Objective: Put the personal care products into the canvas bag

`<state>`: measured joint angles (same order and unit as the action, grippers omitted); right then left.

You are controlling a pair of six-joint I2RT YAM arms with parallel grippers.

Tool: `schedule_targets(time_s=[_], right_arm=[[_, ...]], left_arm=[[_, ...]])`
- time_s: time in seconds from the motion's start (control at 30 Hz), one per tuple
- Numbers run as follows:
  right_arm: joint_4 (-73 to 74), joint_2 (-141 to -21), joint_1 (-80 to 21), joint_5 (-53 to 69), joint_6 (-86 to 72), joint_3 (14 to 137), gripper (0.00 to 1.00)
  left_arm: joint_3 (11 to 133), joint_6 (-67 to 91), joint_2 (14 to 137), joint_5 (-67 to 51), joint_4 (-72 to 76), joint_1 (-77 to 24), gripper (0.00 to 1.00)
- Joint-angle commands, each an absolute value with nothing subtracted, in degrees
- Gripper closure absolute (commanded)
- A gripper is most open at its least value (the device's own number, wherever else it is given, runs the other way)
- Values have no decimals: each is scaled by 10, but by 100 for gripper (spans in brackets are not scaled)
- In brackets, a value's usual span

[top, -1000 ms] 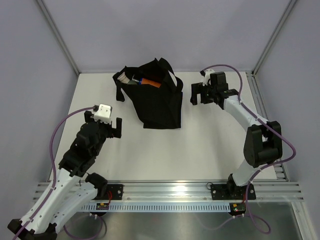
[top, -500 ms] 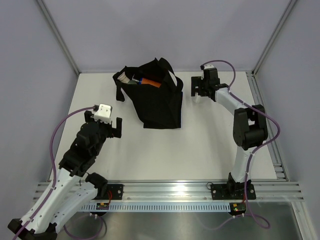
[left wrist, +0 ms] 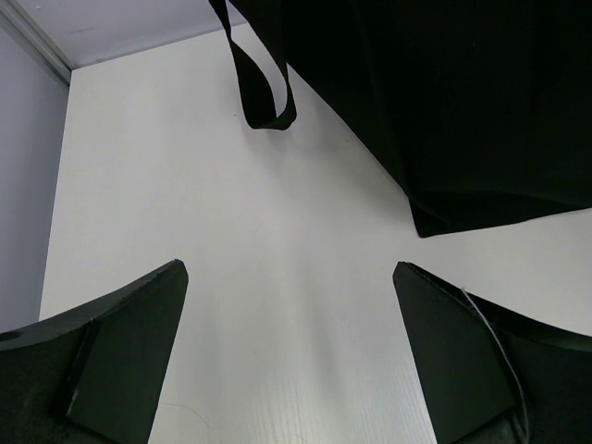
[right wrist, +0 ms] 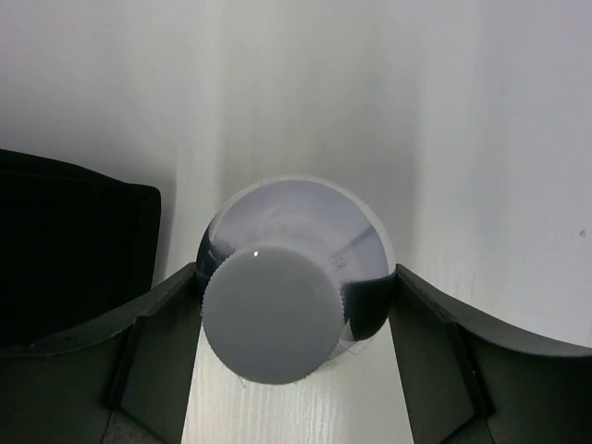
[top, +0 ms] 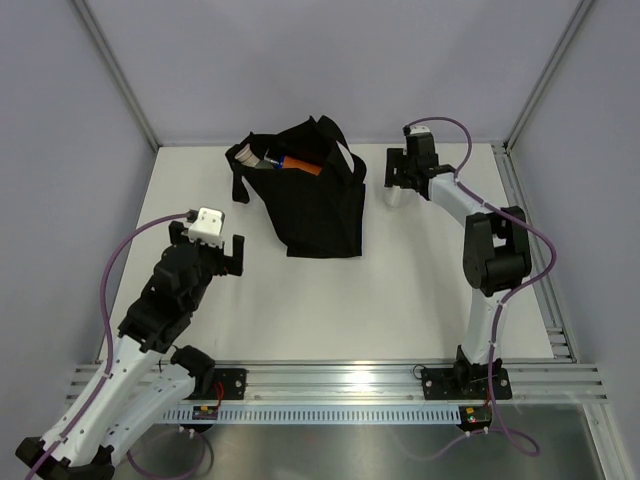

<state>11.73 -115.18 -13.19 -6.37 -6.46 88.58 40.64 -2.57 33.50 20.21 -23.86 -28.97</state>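
The canvas bag [top: 315, 205] stands open at the back centre, black, with a blue-and-orange bottle [top: 297, 163] and a pale one [top: 266, 157] showing in its mouth. To its right a small silver bottle [right wrist: 310, 217] with a grey screw cap stands on the table. My right gripper [right wrist: 294, 273] is over it from above, both fingers touching its sides. The same bottle [top: 396, 196] shows as a pale spot under my right gripper [top: 404, 180]. My left gripper [left wrist: 289, 273] hangs wide open and empty, left of the bag [left wrist: 444, 92]. Other personal care products are already in the bag.
A loose bag strap [left wrist: 264, 83] lies on the table ahead of the left gripper. The bag's black side [right wrist: 65, 250] is close on the left of the silver bottle. Grey walls and metal frame posts [top: 530, 90] enclose the white table.
The right arm swung left and back toward the bag, came down over the silver bottle, and its jaws narrowed onto it. The left arm and the bag have not moved.
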Motion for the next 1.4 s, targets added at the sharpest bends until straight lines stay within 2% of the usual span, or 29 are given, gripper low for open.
schedule_targets(time_s=[0.0,0.03,0.3,0.53,0.6,0.7,0.73,0.87,1.0,1.23,1.37], right_arm=[[80,-1098,-129,-27,-73,864,85],[77,-1081,-130,-18,-54,853,99],[199,-919,-131,191,80,937,100],[280,-885,-177,243,81,1079,100],[305,-903,-219,230,87,1135,100],[347,-963,-277,215,91,1296,100],[358,-985,-286,214,91,1390,100],[378,-1124,-333,195,83,1581,100],[301,-1144,-365,165,88,1527,100],[311,-1215,-368,105,136,1537,100],[332,-1214,-368,72,176,1506,100]], left_arm=[[401,-32,335,202,-211,-287,1],[401,-32,335,202,-212,-287,1],[402,-32,330,201,-212,-287,1],[400,-32,327,205,-210,-286,1],[400,-33,328,206,-209,-286,1],[400,-33,326,211,-209,-285,1],[399,-33,323,212,-209,-285,1],[395,-34,320,214,-204,-284,1],[394,-34,322,221,-203,-283,1],[393,-37,323,214,-201,-283,1],[395,-37,327,210,-204,-283,1]])
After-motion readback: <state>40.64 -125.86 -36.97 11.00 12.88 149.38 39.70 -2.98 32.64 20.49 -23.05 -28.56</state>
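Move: The right hand already grips the silver bottle beneath it; the canvas bag's mouth is some 27 cm to its left, about 3 cm back and roughly 14 cm higher. The black handle loop on the bag's near side lies about 16 cm left, 3 cm back and 12 cm up, while the orange bottle lying in the mouth is some 28 cm left, 5 cm back and 13 cm up. From the left hand the mouth is about 24 cm ahead and 22 cm right, level in height. Keeping its grip on the silver bottle, the right hand first draws back from the bottle's spot, then climbs steeply about 44 cm while swinging left towards the canvas bag, the fingers tipping upward and the wrist turning roughly 50 degrees counter-clockwise. Once above rim height and nearly across, it reverses to reach forward about 10 cm and sink some 18 cm over the mouth, still easing left, with the fingers tipping partly back down. ##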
